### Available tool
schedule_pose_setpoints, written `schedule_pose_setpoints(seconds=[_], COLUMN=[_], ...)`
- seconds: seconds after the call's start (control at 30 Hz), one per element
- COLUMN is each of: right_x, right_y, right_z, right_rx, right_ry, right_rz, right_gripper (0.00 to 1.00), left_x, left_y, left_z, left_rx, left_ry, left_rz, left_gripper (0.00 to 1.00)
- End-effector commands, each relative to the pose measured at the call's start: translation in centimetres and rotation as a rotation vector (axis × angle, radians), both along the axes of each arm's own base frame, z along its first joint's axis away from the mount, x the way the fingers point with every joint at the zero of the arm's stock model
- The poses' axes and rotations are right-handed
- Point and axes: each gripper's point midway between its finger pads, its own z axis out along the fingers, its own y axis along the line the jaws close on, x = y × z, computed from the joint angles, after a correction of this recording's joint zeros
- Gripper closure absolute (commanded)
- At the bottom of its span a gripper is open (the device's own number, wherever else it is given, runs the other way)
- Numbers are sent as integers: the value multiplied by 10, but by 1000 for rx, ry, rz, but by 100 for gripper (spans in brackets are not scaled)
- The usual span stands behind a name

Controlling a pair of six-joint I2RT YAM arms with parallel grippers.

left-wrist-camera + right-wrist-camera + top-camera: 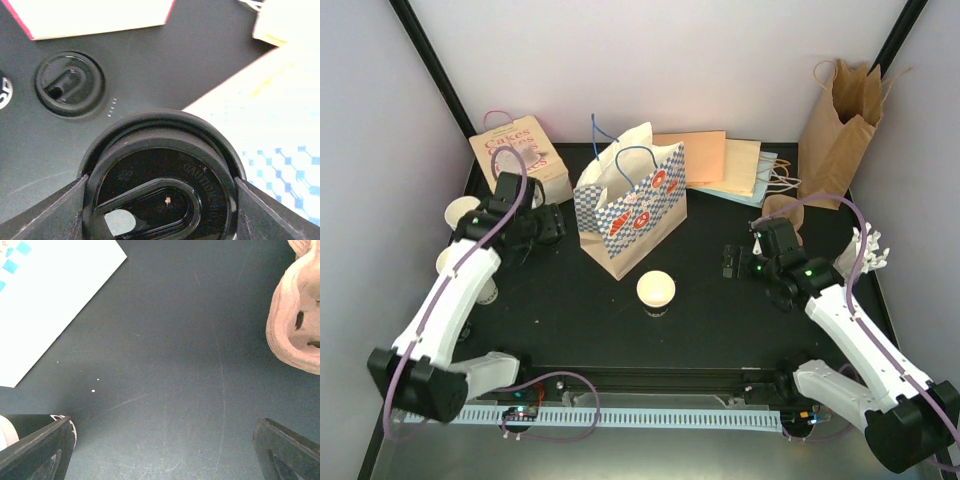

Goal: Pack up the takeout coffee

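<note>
A round black lid (165, 175) fills the left wrist view, with my left gripper (160, 200) shut on its two sides. In the top view that gripper (545, 225) hangs at the back left, beside the blue-checked paper bag (630, 205). A second black lid (70, 85) lies flat on the mat below it. An open cream cup (656, 292) stands upright mid-table, without a lid. More cream cups (462, 212) stand at the left edge, partly hidden by the arm. My right gripper (740, 262) is open over bare mat (165, 440), empty.
A "Cakes" bag (520, 155) stands at the back left. Flat paper bags (720, 165) lie behind the checked bag. A tall brown bag (840, 130) stands at the back right. A pulp cup carrier (297, 315) sits beside the right gripper.
</note>
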Motion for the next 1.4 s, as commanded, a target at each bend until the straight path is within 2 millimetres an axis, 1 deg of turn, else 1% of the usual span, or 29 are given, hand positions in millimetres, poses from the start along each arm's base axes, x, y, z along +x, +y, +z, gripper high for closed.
schedule_pose_setpoints(seconds=[0.0,0.1,0.13,0.2,0.27,0.43,0.57,0.7,0.9,1.0,1.13,1.37], right_x=[4,3,3,1,-1,-3,-3,-4,-5,-5,-4,-5], right_y=[4,4,4,3,1,2,2,1,2,3,3,9], right_z=[16,19,19,18,18,17,16,16,16,15,18,33], right_rx=[20,26,29,27,22,29,28,28,33,29,27,61], right_ry=[-31,-38,-38,-33,-30,-24,-6,-1,5,9,6,-34], right_rz=[1,3,3,1,-2,2,-5,-13,-9,-4,5,37], right_gripper=[0,0,0,0,0,0,0,0,0,0,0,0], left_x=[-51,-83,-92,-110,-123,-141,-145,-146,-140,-138,-135,-133], left_y=[-37,-72,-83,-99,-111,-138,-160,-186,-210,-218,-223,-224], left_z=[22,33,35,38,38,27,23,16,11,10,10,19], left_rx=[-66,-174,-212,-285,-333,-354,-285,-205,-117,-86,-50,-22], left_ry=[-34,-94,-110,-143,-159,-144,-144,-148,-174,-202,-233,-309], left_rz=[-178,-349,-401,-480,-532,-620,-678,-754,-829,-860,-903,-955], left_gripper=[28,28,28,29,29,29,29,29,29,29,29,28])
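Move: The coffee cup that my lid is meant for stands about 26 cm to the right of my left hand, 11 cm back and some 12 cm below. The checkered bag is roughly 20 cm to that hand's right and 6 cm ahead, its middle a little lower; a spare lid lies on the table about 8 cm ahead and 6 cm to the left, 16 cm down. From my empty right hand the cup is some 19 cm left, 6 cm back and 6 cm below. Still pinching the black lid, I sweep my left hand right and back, some 25 cm in all, past the near side of the bag towards the cup, turning the wrist about 50 degrees clockwise. I rise a few centimetres at first, then sink about 5, and slow to a creep with the lid above and just left of the cup. ##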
